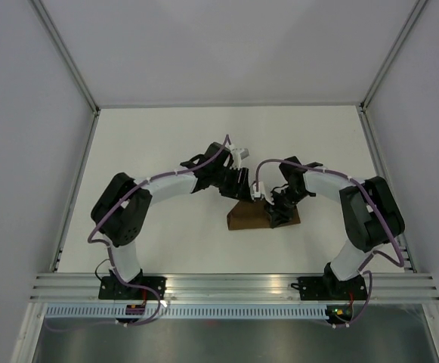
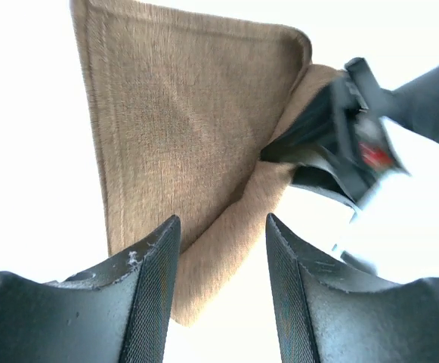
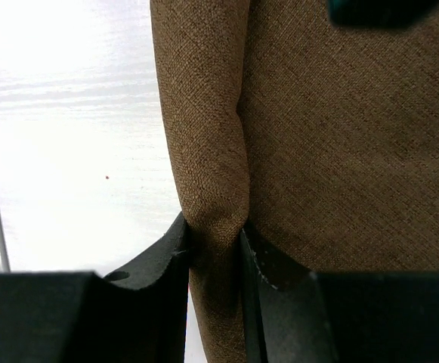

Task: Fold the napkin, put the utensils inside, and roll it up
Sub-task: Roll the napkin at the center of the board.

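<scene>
The napkin [image 1: 246, 218] lies folded on the white table between the two arms, a brown cloth with one layer over another [image 2: 181, 128]. My right gripper [image 3: 213, 223] is shut on a rolled or folded edge of the napkin [image 3: 204, 113], which stands up between its fingers. In the top view the right gripper [image 1: 275, 214] sits over the napkin's right part. My left gripper [image 2: 223, 218] hovers open just behind the napkin, with nothing between its fingers; it shows in the top view [image 1: 241, 189] too. The utensils are hidden or out of view.
The right arm's gripper body [image 2: 351, 144] shows at the napkin's far corner in the left wrist view. An aluminium rail [image 1: 234, 286] runs along the near table edge. White walls and frame posts [image 1: 75, 189] bound the table on three sides.
</scene>
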You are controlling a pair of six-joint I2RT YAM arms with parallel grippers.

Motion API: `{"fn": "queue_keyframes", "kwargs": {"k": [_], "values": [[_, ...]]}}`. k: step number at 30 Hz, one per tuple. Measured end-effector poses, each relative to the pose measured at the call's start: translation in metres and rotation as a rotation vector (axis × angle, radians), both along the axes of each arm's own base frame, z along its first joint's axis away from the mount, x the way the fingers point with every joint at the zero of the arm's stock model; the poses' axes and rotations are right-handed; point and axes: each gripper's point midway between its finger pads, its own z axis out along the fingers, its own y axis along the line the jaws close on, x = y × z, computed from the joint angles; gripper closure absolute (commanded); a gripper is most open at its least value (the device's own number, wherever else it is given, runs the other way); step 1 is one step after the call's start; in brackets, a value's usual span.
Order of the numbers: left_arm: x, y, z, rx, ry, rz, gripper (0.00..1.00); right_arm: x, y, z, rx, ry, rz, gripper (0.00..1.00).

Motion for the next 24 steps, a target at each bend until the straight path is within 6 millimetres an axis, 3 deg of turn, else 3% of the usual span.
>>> {"fn": "queue_keyframes", "kwargs": {"k": [6,14,21,24], "values": [[0.003,0.016,0.034,-0.078,-0.197,0.078,0.45,0.001,-0.001,0.001,-0.003,0.124,0.007,0.8],[-0.018,0.036,0.026,-0.052,-0.379,0.141,0.45,0.003,0.0,0.001,-0.014,0.253,0.004,0.8],[-0.069,-0.003,0.03,0.057,-0.71,-0.055,0.43,0.004,0.0,0.001,-0.035,0.338,-0.009,0.8],[-0.077,-0.016,0.021,0.129,-0.811,-0.135,0.43,0.005,0.0,0.001,-0.043,0.362,-0.017,0.8]]}}
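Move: The free left part of the rolled near edge of the napkin lies roughly 6 cm back from the open left gripper, about 1 cm to its right and some 6 cm below. The right gripper already pinches this roll, so that left part lies about 11 cm to its left and 1 cm back. The still flat flap's middle is about 3 cm ahead of the right gripper and 5 cm to its left. Lift the left gripper nearly 4 cm while easing it left, then sweep it back and rightward so that it ends about 8 cm back, high near the roll's free left part, its half-open fingers swinging some 45 degrees from right-and-down towards forward-right. Keep the right pinch in place and tip that hand's top forward about 20 degrees, to turn the roll. ##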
